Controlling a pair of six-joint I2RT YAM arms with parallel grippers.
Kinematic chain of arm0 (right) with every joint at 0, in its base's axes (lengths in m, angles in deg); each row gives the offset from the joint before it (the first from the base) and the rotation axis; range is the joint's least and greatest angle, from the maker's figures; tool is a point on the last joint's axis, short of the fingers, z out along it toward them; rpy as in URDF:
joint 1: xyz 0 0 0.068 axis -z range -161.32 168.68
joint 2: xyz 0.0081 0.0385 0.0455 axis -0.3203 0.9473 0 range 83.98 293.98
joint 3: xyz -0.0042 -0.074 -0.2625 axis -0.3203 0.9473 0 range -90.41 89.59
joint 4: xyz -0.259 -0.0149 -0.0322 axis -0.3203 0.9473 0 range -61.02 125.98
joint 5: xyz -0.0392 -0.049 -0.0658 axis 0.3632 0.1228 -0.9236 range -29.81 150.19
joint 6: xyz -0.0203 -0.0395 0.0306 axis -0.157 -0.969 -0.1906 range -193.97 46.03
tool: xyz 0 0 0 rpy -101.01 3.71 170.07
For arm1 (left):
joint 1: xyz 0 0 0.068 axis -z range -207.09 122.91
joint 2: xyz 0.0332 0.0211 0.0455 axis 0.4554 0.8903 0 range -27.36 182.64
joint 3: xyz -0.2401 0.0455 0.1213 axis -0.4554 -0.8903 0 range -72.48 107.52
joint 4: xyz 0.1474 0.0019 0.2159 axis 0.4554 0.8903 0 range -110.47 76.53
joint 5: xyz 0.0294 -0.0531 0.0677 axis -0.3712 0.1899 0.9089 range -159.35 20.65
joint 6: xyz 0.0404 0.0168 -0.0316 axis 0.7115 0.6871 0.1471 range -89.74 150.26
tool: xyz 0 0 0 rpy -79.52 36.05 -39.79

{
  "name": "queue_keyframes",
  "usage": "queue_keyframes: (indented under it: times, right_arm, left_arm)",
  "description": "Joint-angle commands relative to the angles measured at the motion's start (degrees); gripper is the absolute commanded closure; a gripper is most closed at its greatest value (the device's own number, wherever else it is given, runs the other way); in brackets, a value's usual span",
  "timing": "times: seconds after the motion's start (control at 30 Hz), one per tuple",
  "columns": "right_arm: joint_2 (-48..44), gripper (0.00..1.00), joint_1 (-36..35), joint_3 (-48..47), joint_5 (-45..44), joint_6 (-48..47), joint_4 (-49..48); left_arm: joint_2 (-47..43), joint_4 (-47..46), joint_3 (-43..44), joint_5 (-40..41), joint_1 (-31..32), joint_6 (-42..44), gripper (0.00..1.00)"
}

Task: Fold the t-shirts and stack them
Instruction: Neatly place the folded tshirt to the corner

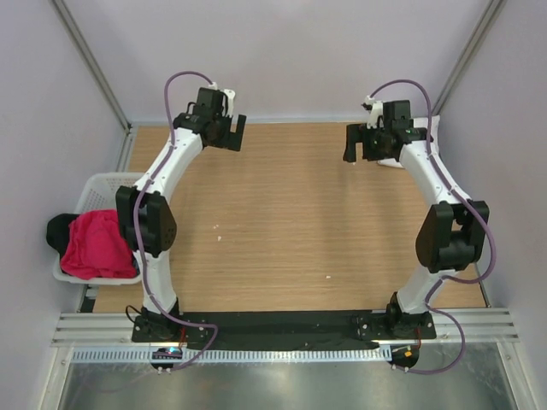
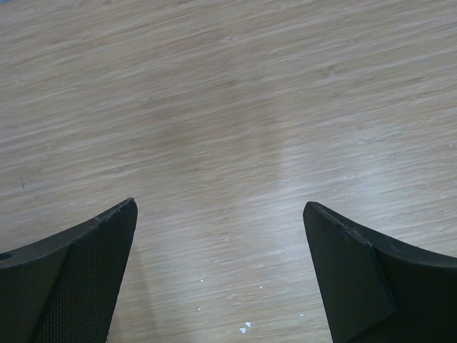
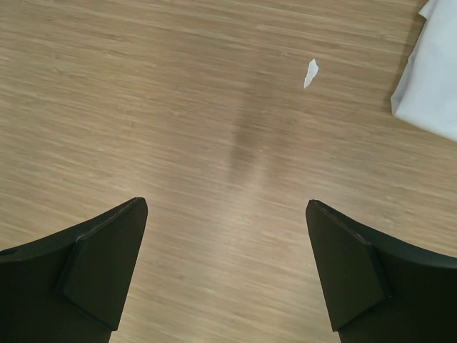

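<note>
A pink-red t-shirt (image 1: 97, 244) lies crumpled in the white lattice basket (image 1: 101, 184) at the left edge, with a black t-shirt (image 1: 58, 231) hanging over the basket's left side. A white t-shirt (image 3: 432, 75) lies at the far right of the table; in the top view only a sliver of it (image 1: 391, 162) shows behind the right arm. My left gripper (image 1: 232, 134) is open and empty above the far left of the table, and also in the left wrist view (image 2: 220, 209). My right gripper (image 1: 360, 143) is open and empty above the far right, and also in its wrist view (image 3: 227, 206).
The wooden table (image 1: 291, 222) carries a few small white specks (image 1: 328, 277). A small white scrap (image 3: 310, 73) lies near the white shirt. Grey walls stand behind and at both sides. A black base rail (image 1: 282, 325) holds the arm bases at the near edge.
</note>
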Motion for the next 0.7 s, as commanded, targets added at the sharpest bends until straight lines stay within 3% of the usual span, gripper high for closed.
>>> queue_keyframes:
  times: [0.0,0.3,0.53,0.67]
  right_arm:
    - [-8.21,0.0,-0.03,2.69,-1.22,2.52,-1.17]
    - [-19.64,0.0,-0.12,14.03,-2.8,4.02,3.75]
    - [-24.66,0.0,-0.03,20.01,-0.34,4.1,1.22]
    - [-22.73,0.0,-0.12,19.49,-3.41,7.97,2.26]
  left_arm:
    - [-4.54,-1.82,-0.55,2.59,-0.25,-0.7,0.0]
    - [-9.38,3.0,-3.1,-1.63,-0.43,-2.21,0.0]
    - [-16.67,13.38,-2.74,4.87,-1.21,7.02,0.0]
    - [-23.26,16.9,-7.74,6.8,-2.18,13.17,0.0]
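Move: The folded t-shirt lies in the far right corner, its middle about 14 cm ahead of my right hand, 17 cm to its right and 12 cm below. On the bare table a white scrap is some 7 cm ahead of that hand and 3 cm left. From my left hand the folded t-shirt is about 10 cm ahead and 64 cm right; the laundry basket is roughly 20 cm back and 32 cm left, the red t-shirt in it 26 cm back and 36 cm left. With the folded t-shirt already released, I draw my empty right hand straight back from it by about 11 cm, arching a little up and then down again, well above the table. My left hand, also empty, starts slowly, then speeds up, going back, up and left towards the basket side, some 12 cm in all. Both grippers stay wide open and touch nothing. ##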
